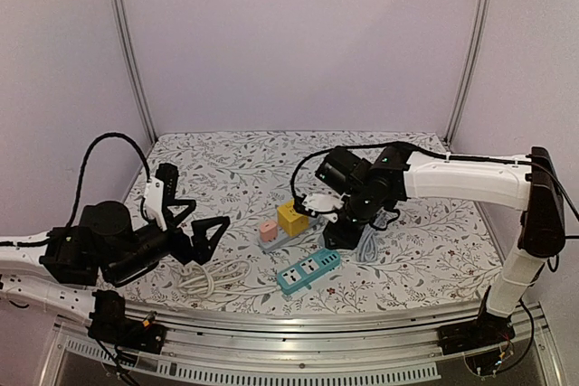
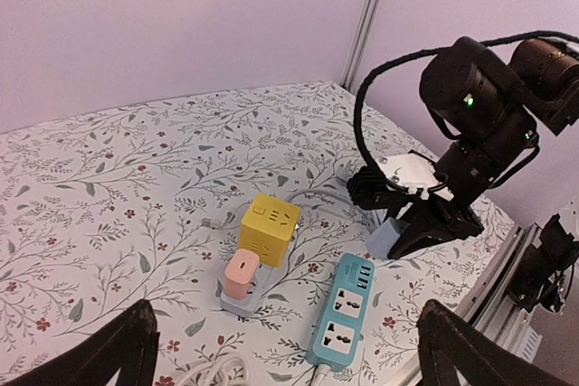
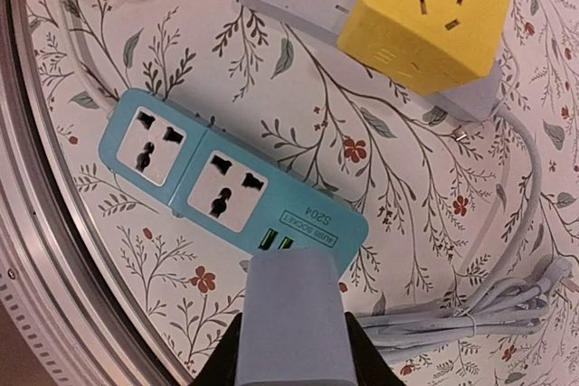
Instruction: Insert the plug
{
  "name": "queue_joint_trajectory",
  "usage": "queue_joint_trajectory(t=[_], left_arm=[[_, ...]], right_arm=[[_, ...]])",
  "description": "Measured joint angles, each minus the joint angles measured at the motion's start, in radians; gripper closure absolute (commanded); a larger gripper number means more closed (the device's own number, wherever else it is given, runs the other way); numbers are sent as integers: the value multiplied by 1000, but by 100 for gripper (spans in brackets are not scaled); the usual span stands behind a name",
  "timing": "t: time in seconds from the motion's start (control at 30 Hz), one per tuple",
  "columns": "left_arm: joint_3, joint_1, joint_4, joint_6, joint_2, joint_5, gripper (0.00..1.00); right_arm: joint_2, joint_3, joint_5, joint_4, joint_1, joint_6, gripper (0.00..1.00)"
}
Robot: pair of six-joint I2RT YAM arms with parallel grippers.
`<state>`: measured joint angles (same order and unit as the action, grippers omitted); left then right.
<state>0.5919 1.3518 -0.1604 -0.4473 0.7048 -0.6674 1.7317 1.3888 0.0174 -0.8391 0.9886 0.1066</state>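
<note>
A blue-grey plug (image 3: 294, 323) is clamped between the fingers of my right gripper (image 3: 294, 354), which is shut on it. The plug hangs just above the USB end of a teal power strip (image 3: 231, 183), close to the table. The teal power strip (image 1: 308, 271) has two free sockets facing up. My right gripper (image 1: 339, 234) stands at the strip's far end, and the plug (image 2: 396, 237) shows to the left of its black fingers in the left wrist view. My left gripper (image 1: 201, 223) is open and empty, off to the left of the strips.
A grey strip (image 3: 298, 11) carries a pink adapter (image 1: 269, 230) and a yellow cube socket (image 1: 292, 217). A coiled grey cable (image 3: 488, 314) lies to the right of the plug. A white cable (image 1: 213, 276) lies near the left gripper. The table's metal front rail (image 3: 54, 250) runs close by.
</note>
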Motion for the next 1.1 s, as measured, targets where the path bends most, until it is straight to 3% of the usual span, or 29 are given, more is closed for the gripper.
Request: queue_joint_trajectory(t=[0.43, 0.67, 1.1], left_arm=[[-16, 0, -47, -44, -32, -29, 1], [-17, 0, -47, -44, -32, -29, 2], [-19, 0, -46, -43, -39, -30, 1]], right_arm=[[125, 177, 39, -189, 37, 154, 100], [257, 237, -90, -216, 83, 208, 100], [250, 138, -321, -31, 150, 461, 100]])
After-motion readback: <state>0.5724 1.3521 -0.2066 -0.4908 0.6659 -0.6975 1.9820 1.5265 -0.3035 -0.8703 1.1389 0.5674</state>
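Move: The right hand holds the grey plug. The teal strip's nearer socket lies about 6 cm left, 2 cm back and 9 cm below the hand; its farther socket is another 5 cm left and 2 cm nearer the bases. The yellow plug stands some 12 cm ahead and 10 cm left of the hand, the grey cable bundle about 7 cm ahead and 9 cm right. From the empty left hand, the nearer socket is roughly 24 cm right, 4 cm ahead and 23 cm down. Still gripping the grey plug, the right hand first eases back about 2 cm, then sinks and works forward again, ending some 5 cm lower and 3 cm farther left, closer over the socket end of the teal strip. On the way the wrist turns nearly 30 degrees counter-clockwise and swings the fingers from leaning left to leaning forward; no touch on the strip can be made out. ##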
